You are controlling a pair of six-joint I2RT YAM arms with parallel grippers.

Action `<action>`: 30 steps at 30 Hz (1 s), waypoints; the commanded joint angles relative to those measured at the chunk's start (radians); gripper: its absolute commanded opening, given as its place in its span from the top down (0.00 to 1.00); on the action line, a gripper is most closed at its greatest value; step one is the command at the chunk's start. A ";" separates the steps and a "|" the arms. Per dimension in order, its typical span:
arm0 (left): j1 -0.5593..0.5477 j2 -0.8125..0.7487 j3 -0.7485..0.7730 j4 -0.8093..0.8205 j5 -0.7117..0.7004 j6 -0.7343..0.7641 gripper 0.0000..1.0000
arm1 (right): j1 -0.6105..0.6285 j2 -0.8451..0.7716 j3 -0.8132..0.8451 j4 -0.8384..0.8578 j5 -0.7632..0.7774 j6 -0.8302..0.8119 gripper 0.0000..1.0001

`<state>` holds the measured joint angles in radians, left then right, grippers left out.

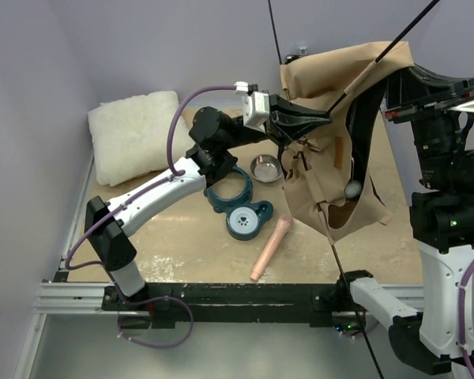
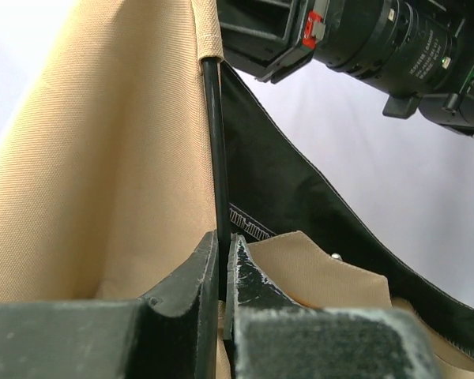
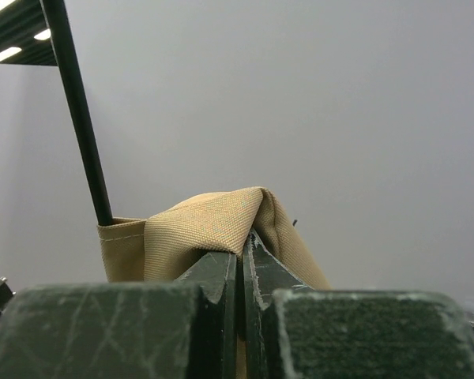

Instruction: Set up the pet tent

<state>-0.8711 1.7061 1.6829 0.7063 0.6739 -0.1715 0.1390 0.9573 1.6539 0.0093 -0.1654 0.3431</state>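
Note:
The pet tent (image 1: 332, 166) is a tan fabric body with black lining, hanging in the air at the right of the table. My left gripper (image 1: 314, 118) reaches into it from the left. In the left wrist view the left gripper (image 2: 223, 243) is shut on a thin dark pole (image 2: 214, 142) that runs up into a fabric sleeve. My right gripper (image 1: 401, 79) holds the tent's upper right corner. In the right wrist view the right gripper (image 3: 241, 246) is shut on a fold of the tan fabric (image 3: 209, 221), with another pole (image 3: 79, 118) entering a hem beside it.
A fluffy white pillow (image 1: 134, 134) lies at the back left. A metal bowl (image 1: 266, 167), a teal ring piece (image 1: 229, 189), a paw-print disc (image 1: 247, 219) and a pink stick (image 1: 268, 249) lie mid-table. A pole (image 1: 351, 300) threaded through the tent's sleeve slants over the near edge.

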 commanded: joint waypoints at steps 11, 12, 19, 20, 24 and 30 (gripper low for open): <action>0.069 -0.140 -0.327 -0.109 0.076 -0.103 0.54 | -0.012 -0.127 -0.100 0.198 0.182 -0.249 1.00; 0.090 -0.166 -0.342 -0.114 0.079 -0.117 0.52 | -0.012 -0.127 -0.106 0.207 0.169 -0.262 1.00; 0.288 -0.371 -0.336 -0.319 0.135 -0.044 0.44 | -0.012 -0.105 -0.123 0.228 -0.008 -0.303 1.00; 0.311 -0.394 -0.315 -0.371 0.135 -0.021 0.43 | -0.012 -0.100 -0.124 0.215 -0.044 -0.311 1.00; 0.395 -0.430 -0.155 -0.588 0.211 0.053 0.37 | -0.012 -0.114 -0.198 0.190 -0.112 -0.337 1.00; 0.428 -0.459 -0.060 -0.567 0.343 -0.021 0.32 | -0.012 -0.152 -0.324 0.161 -0.157 -0.371 1.00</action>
<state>-0.4511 1.2461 1.5745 0.1757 0.8997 -0.1467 0.1299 0.8288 1.3781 0.1444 -0.2569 0.0055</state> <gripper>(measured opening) 0.668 0.013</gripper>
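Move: The left hand has the tent pole between its fingertips. The tent's middle hangs about 5 cm to its right, level with it fore and aft and some 15 cm lower; the metal bowl is roughly 14 cm ahead, 6 cm left and 50 cm below. The right hand holds the tent's cloth edge in its fingers; from it the pinched spot of the pole lies about 11 cm left, 3 cm back and 12 cm lower. Downward first: the left fingers open, let go of the tent pole and sink about 15 cm, then the hand sweeps some 18 cm left, away from the tent, swinging forward and back again as it climbs to just above its starting height, fingers still spreading. The right hand keeps its pinch on the cloth, drifting right and down, then back, before returning forward and left and sinking to about 5 cm lower, with a roll to its left side down. ##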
